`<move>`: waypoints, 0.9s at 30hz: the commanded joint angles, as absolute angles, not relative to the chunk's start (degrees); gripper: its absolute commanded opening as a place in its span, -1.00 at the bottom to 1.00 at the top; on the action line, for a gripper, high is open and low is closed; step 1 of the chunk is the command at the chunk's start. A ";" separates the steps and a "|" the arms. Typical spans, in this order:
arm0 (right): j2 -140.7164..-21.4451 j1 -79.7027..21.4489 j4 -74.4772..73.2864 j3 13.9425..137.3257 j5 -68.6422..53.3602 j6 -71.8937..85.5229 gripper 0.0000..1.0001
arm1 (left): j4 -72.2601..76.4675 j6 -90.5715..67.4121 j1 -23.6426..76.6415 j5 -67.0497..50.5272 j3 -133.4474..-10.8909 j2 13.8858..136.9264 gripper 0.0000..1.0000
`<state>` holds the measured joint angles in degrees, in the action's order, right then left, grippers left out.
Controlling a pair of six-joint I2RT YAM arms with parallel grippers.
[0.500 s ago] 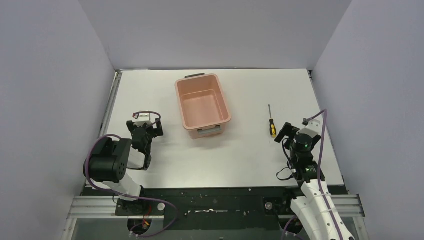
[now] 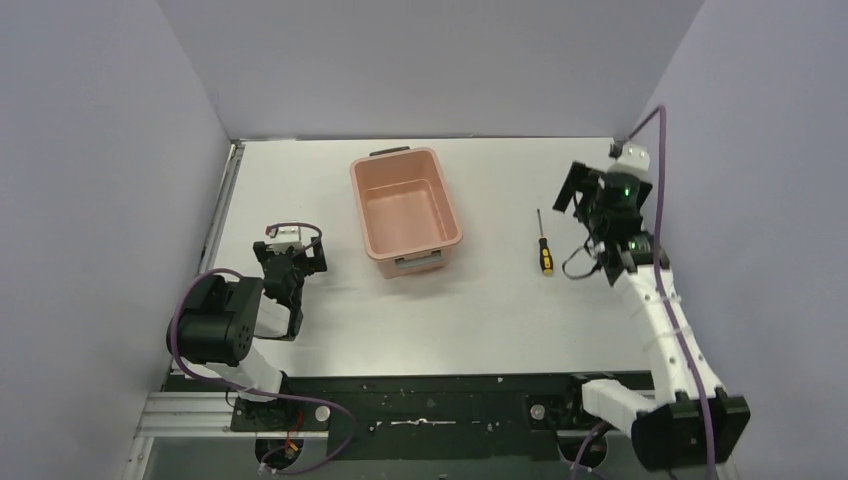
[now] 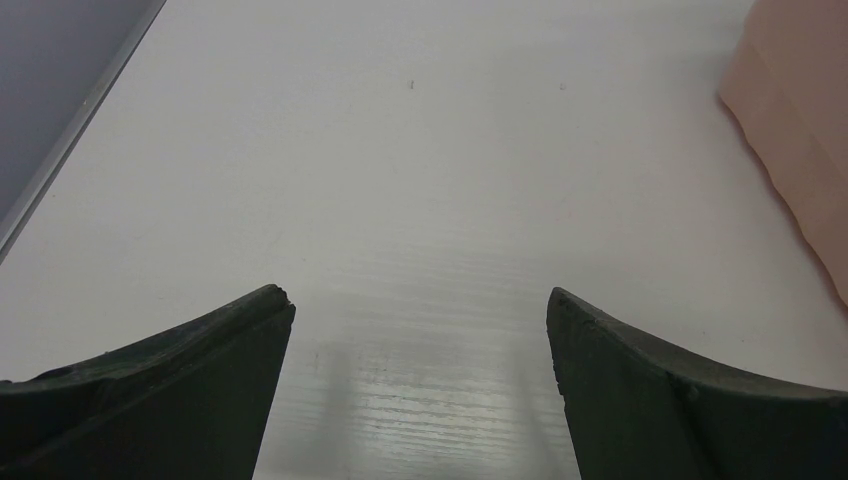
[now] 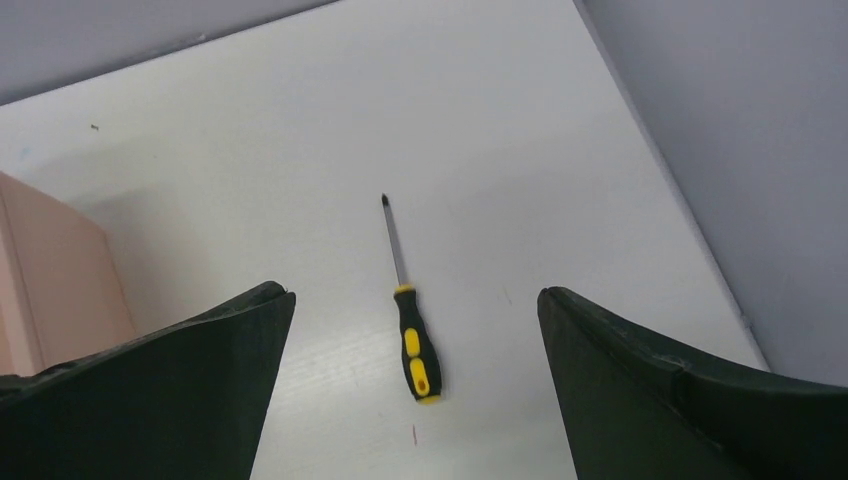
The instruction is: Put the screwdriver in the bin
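The screwdriver (image 2: 544, 252), with a yellow-and-black handle and a thin dark shaft, lies flat on the white table to the right of the bin, its tip pointing away from me. The salmon-pink bin (image 2: 364, 215) stands upright and empty at mid-table. My right gripper (image 2: 581, 199) is open and empty, raised above the table right of the screwdriver. In the right wrist view the screwdriver (image 4: 412, 340) lies below and between the open fingers of the gripper (image 4: 415, 300), and the bin (image 4: 50, 270) shows at the left edge. My left gripper (image 2: 292, 254) is open and empty, left of the bin.
Grey walls close in the table on the left, back and right. In the left wrist view the open gripper (image 3: 420, 305) hovers over bare table, with the bin's wall (image 3: 800, 120) at the right edge and the table's left rail (image 3: 60, 140) nearby.
My right arm has lifted and reached forward, from near the front right of the table to above and right of the screwdriver. The left arm, bin and screwdriver have not moved.
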<state>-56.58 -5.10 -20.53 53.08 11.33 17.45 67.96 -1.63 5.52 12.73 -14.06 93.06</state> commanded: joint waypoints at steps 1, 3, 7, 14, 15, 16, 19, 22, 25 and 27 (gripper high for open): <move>-75.30 -4.25 -37.96 75.77 9.30 11.70 1.00 | 69.59 -1.28 5.26 11.60 -14.33 92.26 0.95; -84.41 -3.70 -43.91 83.54 9.60 11.27 1.00 | 69.58 -1.22 5.23 11.62 -14.37 92.20 0.95; -98.05 -2.40 -47.01 88.15 3.53 10.26 1.00 | 69.57 -1.24 5.27 11.66 -14.33 92.22 0.95; -108.84 -2.47 -39.24 79.64 -2.68 9.24 0.85 | 69.55 -1.18 5.27 11.60 -14.37 92.20 0.95; -109.77 -2.56 -38.25 78.35 -2.75 9.23 0.81 | 69.57 -1.25 5.27 11.61 -14.33 92.22 0.95; -110.70 -2.66 -37.44 77.32 -2.73 9.23 0.75 | 69.53 -1.23 5.23 11.60 -14.37 92.24 0.95; -113.16 -2.94 -36.02 75.10 -1.43 8.85 0.49 | 69.57 -1.24 5.27 11.60 -14.40 92.21 0.95; -114.44 -2.94 -36.26 74.79 1.25 8.51 -0.22 | 69.59 -1.23 5.27 11.61 -14.40 92.20 0.95; -114.31 -3.06 -39.56 78.34 4.54 8.14 -1.00 | 69.58 -1.25 5.27 11.60 -14.34 92.21 0.95; -113.35 -3.14 -43.22 82.84 5.25 7.70 -1.00 | 69.52 -1.25 5.27 11.65 -14.33 92.21 0.95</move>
<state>-112.14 -3.33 -38.17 77.97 -0.78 9.23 67.96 -1.63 5.52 12.73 -14.06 93.06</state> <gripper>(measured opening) 0.106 0.974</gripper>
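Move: The screwdriver lies on the table about 7 cm ahead of the open right hand, some 2 cm to its left and about 22 cm below. The bin stands roughly 34 cm to this hand's left and 13 cm farther out than the hand, its middle about 18 cm lower. From the idle left hand the screwdriver is around 60 cm to the right, about 2 cm ahead and 5 cm below. The right hand, fingers wide open, carries on forward about 11 cm while still rising a few centimetres, then plunges some 26 cm from the top of its arc and draws back about 6 cm onto the screwdriver, its fingers tipping down by some 50 degrees and turning slightly counter-clockwise. Near the table it all but stops, and the fingers close one on either side of the handle, pinching it just behind the yellow collar. ##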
